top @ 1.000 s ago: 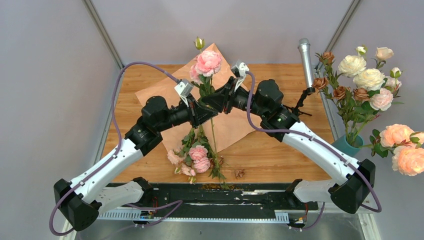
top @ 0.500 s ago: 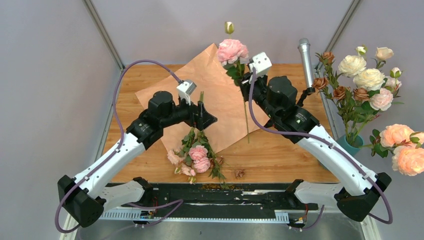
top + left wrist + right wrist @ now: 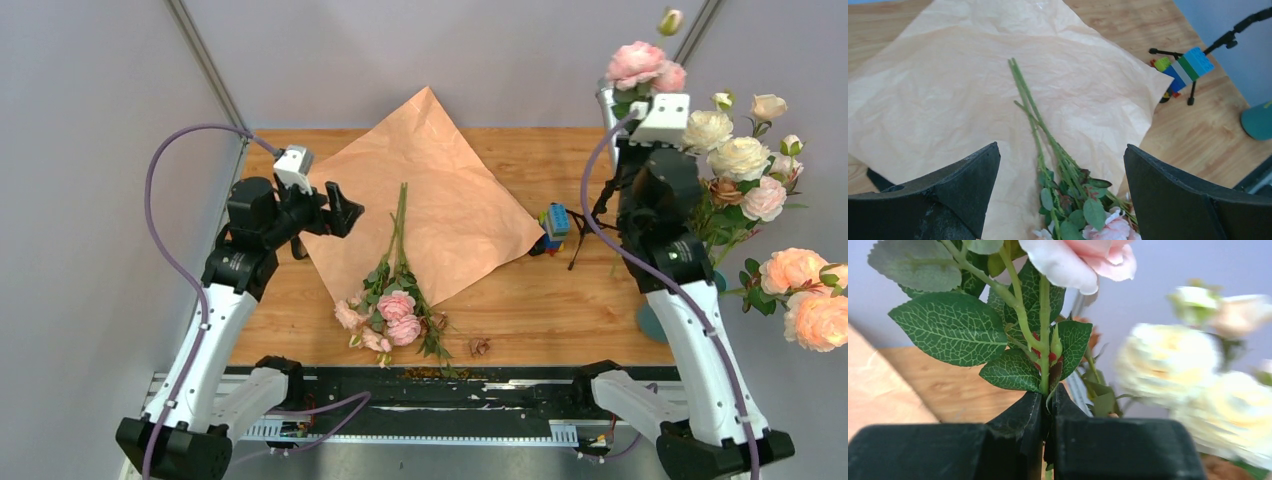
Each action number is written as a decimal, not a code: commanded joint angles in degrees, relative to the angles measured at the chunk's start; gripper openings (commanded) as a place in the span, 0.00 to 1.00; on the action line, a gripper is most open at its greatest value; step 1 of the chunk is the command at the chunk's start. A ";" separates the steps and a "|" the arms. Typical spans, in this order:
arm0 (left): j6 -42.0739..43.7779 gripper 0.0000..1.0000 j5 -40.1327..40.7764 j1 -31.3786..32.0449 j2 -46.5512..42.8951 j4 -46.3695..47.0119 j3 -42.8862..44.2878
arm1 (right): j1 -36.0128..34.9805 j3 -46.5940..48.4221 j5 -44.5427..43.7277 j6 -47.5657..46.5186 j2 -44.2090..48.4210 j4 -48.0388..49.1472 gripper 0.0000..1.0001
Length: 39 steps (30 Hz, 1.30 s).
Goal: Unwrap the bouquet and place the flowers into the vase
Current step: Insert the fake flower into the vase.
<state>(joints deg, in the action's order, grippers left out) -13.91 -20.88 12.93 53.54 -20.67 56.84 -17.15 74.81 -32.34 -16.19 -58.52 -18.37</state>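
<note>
The bouquet lies unwrapped: its tan kraft paper [image 3: 440, 190] [image 3: 948, 90] is spread flat on the table. Several small pink flowers [image 3: 395, 300] [image 3: 1068, 190] on long green stems rest on its near edge. My left gripper [image 3: 340, 212] [image 3: 1062, 146] hovers open above the paper's left side, holding nothing. My right gripper [image 3: 640, 118] [image 3: 1047, 400] is raised at the far right, shut on the stem [image 3: 1044, 340] of a pink rose [image 3: 640, 62]. The teal vase [image 3: 648, 323] [image 3: 1258, 120] stands below, mostly hidden by the right arm, with cream and pink roses [image 3: 735, 160] in it.
A coloured brick toy [image 3: 553, 222] [image 3: 1185, 70] sits beside the black microphone stand [image 3: 590, 225] right of the paper. Large peach roses [image 3: 805, 295] reach in at the right edge. A dried brown bit [image 3: 479, 346] lies near the table's front edge.
The left gripper let go of the pink rose, opened and drew back to the left. The right gripper carried the rose from the table's middle up to the far right.
</note>
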 commanded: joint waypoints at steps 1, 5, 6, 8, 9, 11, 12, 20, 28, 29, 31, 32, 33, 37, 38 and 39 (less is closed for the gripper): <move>3.50 1.00 1.05 -4.68 -0.65 -0.68 -0.41 | 5.24 -0.77 5.38 -4.69 5.83 3.42 0.00; 5.40 1.00 1.24 -7.98 0.31 -1.60 -0.96 | 6.31 -0.87 14.29 -8.63 10.02 -0.77 0.00; 6.20 1.00 1.17 -8.60 0.89 -2.11 -0.72 | 6.29 -0.42 14.09 -9.21 10.55 -2.25 0.00; 6.85 1.00 1.34 -9.49 1.48 -2.69 -0.63 | 6.26 0.00 14.14 -10.12 11.63 -3.33 0.00; 6.76 1.00 1.52 -9.70 1.70 -2.62 -0.80 | 6.29 0.44 14.64 -10.17 12.01 -3.64 0.00; 6.50 1.00 1.38 -9.72 1.95 -2.40 -1.06 | 6.28 1.84 16.79 -10.26 12.55 -5.05 0.00; 6.34 1.00 1.34 -9.76 2.00 -2.37 -1.17 | 6.26 2.62 17.58 -10.38 12.81 -5.75 0.00; 5.12 1.00 1.96 -9.79 1.31 -2.83 -1.56 | 6.27 7.72 19.98 -13.81 16.14 -10.71 0.00; 2.79 1.00 1.61 -9.78 1.91 -1.50 -1.49 | 6.28 2.72 27.87 -14.78 22.93 -7.53 0.00; 2.62 1.00 1.58 -9.82 2.04 -1.44 -1.41 | 6.28 2.31 21.41 -15.79 22.27 -6.29 0.00; 2.43 1.00 1.62 -9.83 2.18 -1.35 -1.30 | 6.32 1.85 12.13 -18.54 20.03 -4.13 0.00; 2.34 1.00 1.56 -9.85 2.28 -1.25 -1.22 | 6.33 1.79 7.99 -19.86 18.73 -2.78 0.00; 2.20 1.00 1.58 -9.83 2.34 -1.04 -1.25 | 6.34 1.64 4.75 -21.24 17.49 -1.20 0.00; 1.58 1.00 1.79 -9.82 2.53 -0.53 -1.59 | 6.32 -0.26 1.24 -23.96 15.97 4.73 0.00; 1.48 1.00 1.77 -9.82 2.58 -0.44 -1.70 | 6.32 -1.14 1.52 -23.98 16.32 6.31 0.00; 1.48 1.00 1.78 -9.81 2.62 -0.43 -1.79 | 6.34 -1.89 1.42 -23.98 16.83 7.98 0.00</move>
<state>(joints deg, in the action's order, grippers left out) -11.25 -18.94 3.62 55.96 -23.77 55.42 -11.05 75.37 -24.51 -36.88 -42.11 -18.55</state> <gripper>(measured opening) 0.997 0.060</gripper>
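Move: The vase stands about 19 cm back from the right hand and some 13 cm to its right, its middle about 30 cm lower. The white flowers already in it spread around 13 cm to the hand's right, 4 cm back, nearly level. Below the hand are the mic stand's foot, 5 cm ahead and 3 cm right, and the toy blocks, 4 cm ahead and 5 cm left. From the left hand the vase lies some 62 cm right and 15 cm back. Keeping its pinch on the pink flower's stem just below the leaves, the right hand draws back about 14 cm and rises 10, then comes forward 4 cm and right 5, ending horizontally nearer the vase. Its fingers end tipped up a little, the left side rolled down about 15 degrees. The open, empty left hand eases 6 cm left and 4 down, away from the stems on the paper. ##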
